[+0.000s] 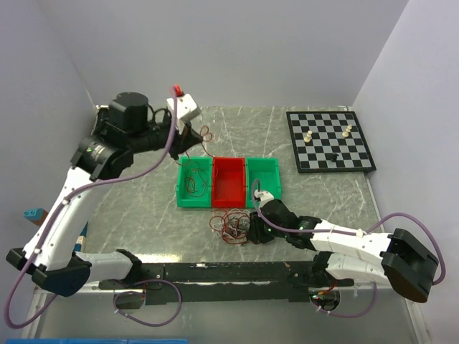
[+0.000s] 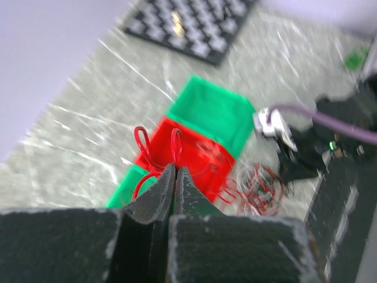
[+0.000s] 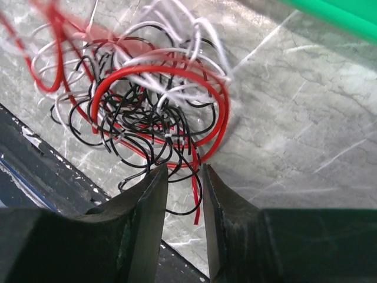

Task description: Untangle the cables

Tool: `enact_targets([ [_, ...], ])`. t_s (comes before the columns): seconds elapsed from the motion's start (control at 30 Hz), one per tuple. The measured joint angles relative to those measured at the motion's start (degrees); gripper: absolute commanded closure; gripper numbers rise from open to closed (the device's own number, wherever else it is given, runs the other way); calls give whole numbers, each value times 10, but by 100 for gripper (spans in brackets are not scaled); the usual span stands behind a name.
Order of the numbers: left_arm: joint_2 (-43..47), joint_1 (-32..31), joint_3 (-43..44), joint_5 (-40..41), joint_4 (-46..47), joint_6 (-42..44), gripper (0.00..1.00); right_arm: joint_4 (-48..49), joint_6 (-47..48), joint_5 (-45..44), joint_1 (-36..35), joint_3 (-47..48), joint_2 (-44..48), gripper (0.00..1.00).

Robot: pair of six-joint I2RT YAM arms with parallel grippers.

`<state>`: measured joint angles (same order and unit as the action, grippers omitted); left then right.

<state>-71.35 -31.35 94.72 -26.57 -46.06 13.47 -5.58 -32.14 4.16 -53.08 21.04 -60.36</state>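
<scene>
The cables lie as a tangle [image 1: 233,223] of red, white and black wires on the table, in front of the red bin. The right wrist view shows the tangle [image 3: 141,100] close up. My right gripper [image 1: 252,228] is low at the tangle's right edge. Its jaws [image 3: 184,171] stand open, with a red end and a black loop between them, neither of them pinched. My left gripper [image 1: 193,134] is raised behind the bins and shut on a red cable [image 1: 206,133]. That cable's loops [image 2: 142,144] stick out past the gripper's closed tips [image 2: 175,168].
Three bins sit in a row: a left green bin [image 1: 181,188] with thin wires in it, a red bin [image 1: 229,179] and a right green bin [image 1: 263,175]. A chessboard [image 1: 330,140] with a few pieces lies at the back right. A black rail [image 1: 237,272] runs along the near edge.
</scene>
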Motion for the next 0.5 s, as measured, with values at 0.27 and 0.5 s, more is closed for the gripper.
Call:
enact_targets([
  [0.27, -2, 8, 104, 104, 35, -61, 99, 2, -18, 4, 0, -26, 14, 66],
  [0.5, -27, 22, 203, 205, 81, -101, 99, 4, -32, 5, 0, -35, 25, 67],
])
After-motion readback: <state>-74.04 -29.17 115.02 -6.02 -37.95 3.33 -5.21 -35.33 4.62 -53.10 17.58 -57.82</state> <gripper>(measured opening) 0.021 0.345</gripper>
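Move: The left hand, shut on a red cable loop, hangs high over the bins; the left green bin lies about 4 cm ahead, 3 cm left and some 37 cm below it. At that depth the red bin is about 4 cm ahead and 7 cm right, and the cable tangle about 9 cm back and 9 cm right. From the right hand, low beside the tangle, the tangle's middle lies about 5 cm left and 2 cm ahead, just below. Upward above all, by about 16 cm, the left hand keeps hauling the pinched red loop away from the tangle, drifting some 5 cm left and 4 cm forward. Its fingers stay shut while the wrist swings some 30 degrees, tipping them up from their downward slant and counter-clockwise. The right hand eases a centimetre or two back, right and down beside the tangle, fingers still part-open. ##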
